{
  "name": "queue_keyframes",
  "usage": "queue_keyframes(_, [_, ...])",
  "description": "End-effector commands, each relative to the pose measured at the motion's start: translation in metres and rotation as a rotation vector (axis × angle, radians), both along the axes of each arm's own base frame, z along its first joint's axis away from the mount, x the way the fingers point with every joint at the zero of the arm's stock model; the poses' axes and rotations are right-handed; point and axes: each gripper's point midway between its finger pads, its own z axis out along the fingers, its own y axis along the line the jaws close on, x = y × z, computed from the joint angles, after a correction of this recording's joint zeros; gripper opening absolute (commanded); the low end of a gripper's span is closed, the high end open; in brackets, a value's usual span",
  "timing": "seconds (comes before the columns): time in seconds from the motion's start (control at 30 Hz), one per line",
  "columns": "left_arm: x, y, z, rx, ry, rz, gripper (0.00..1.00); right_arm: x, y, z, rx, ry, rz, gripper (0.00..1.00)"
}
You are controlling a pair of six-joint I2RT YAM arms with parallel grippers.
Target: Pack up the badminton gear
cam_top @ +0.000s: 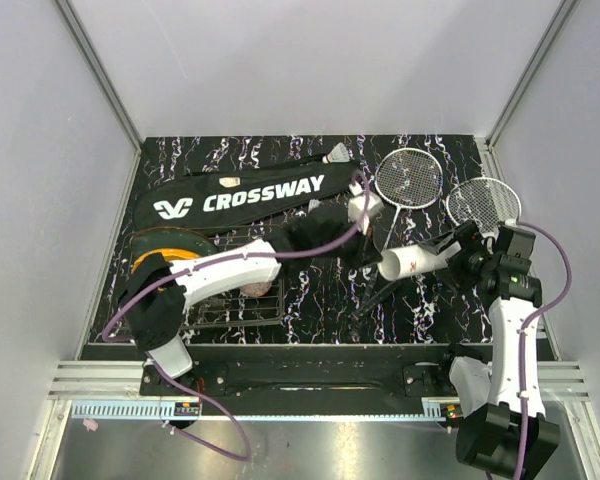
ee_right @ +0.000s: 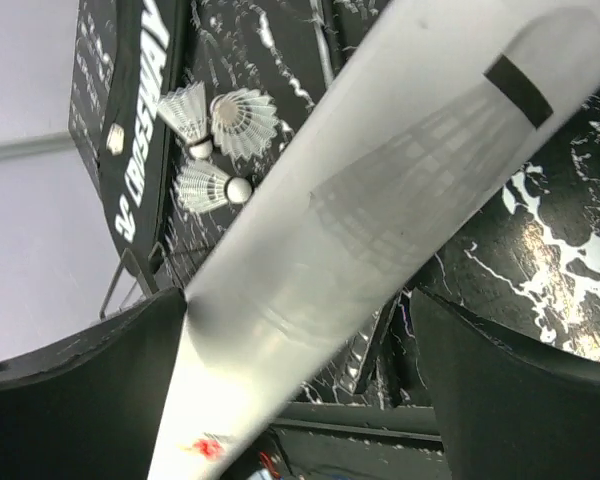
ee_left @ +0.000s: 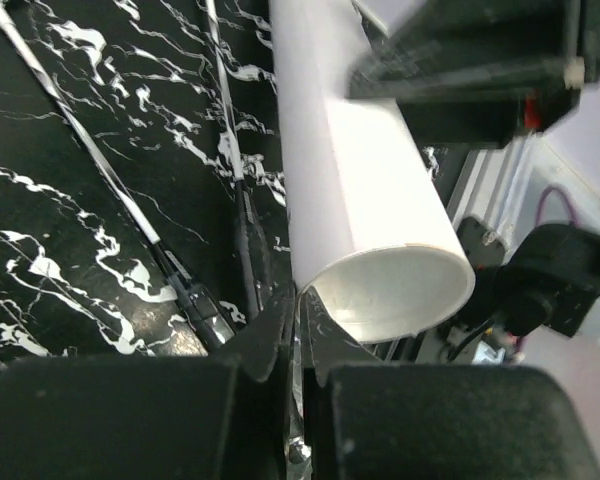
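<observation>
The white tube [cam_top: 412, 262] hangs tilted between both grippers, its open end [ee_left: 395, 290] toward the left wrist camera. My left gripper [ee_left: 302, 322] is shut, pinching the tube's rim. My right gripper [ee_right: 300, 400] stands open around the tube [ee_right: 380, 200]; one finger touches it and the other is apart. Two rackets [cam_top: 410, 175] [cam_top: 483, 203] lie at the back right. The black CROSSWAY bag [cam_top: 242, 195] lies at the back left. Three shuttlecocks [ee_right: 242, 120] sit beside the bag, and a shuttlecock's shape shows through the tube wall.
A wire rack [cam_top: 235, 312] sits under the left arm, with a yellow-black object [cam_top: 165, 250] to its left and something pink [cam_top: 258, 288] on it. Racket shafts [ee_left: 80, 150] cross the mat below the tube. White walls close in the sides and back.
</observation>
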Motion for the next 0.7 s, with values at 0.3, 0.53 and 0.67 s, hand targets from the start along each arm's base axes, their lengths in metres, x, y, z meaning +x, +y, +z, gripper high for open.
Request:
queue_keyframes(0.3, [0.051, 0.040, 0.040, -0.129, 0.407, -0.076, 0.00, 0.002, 0.058, 0.061, -0.354, -0.153, 0.551, 1.00])
queue_keyframes(0.53, [0.066, 0.053, 0.035, -0.143, 0.437, -0.049, 0.00, 0.023, 0.043, 0.100, -0.864, -0.241, 0.777, 1.00])
queue_keyframes(0.67, [0.072, 0.058, 0.033, -0.146, 0.463, -0.047, 0.00, 0.025, 0.041, 0.108, -1.126, -0.518, 0.966, 1.00])
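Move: The left hand, its fingers shut on the open tube's rim, has the shuttlecocks about 22 cm ahead, 13 cm to its left and 14 cm below. The racket grips lie almost straight beneath it, some 14 cm down. The tube's middle is roughly 18 cm to its right and 5 cm ahead. From the right hand, open around the tube, that middle is about 3 cm ahead, 4 cm right and 2 cm below. Still pinching the tube's rim, the left hand carries that end forward and left towards the shuttlecocks, about 9 cm, swinging a quarter-hour's tilt of some 25 degrees downward. The right hand, fingers staying wide open, lifts clear of the tube by about 9 cm while sweeping left above it towards the held end, easing back right at the last and turning strongly counter-clockwise with its left side dipping. ##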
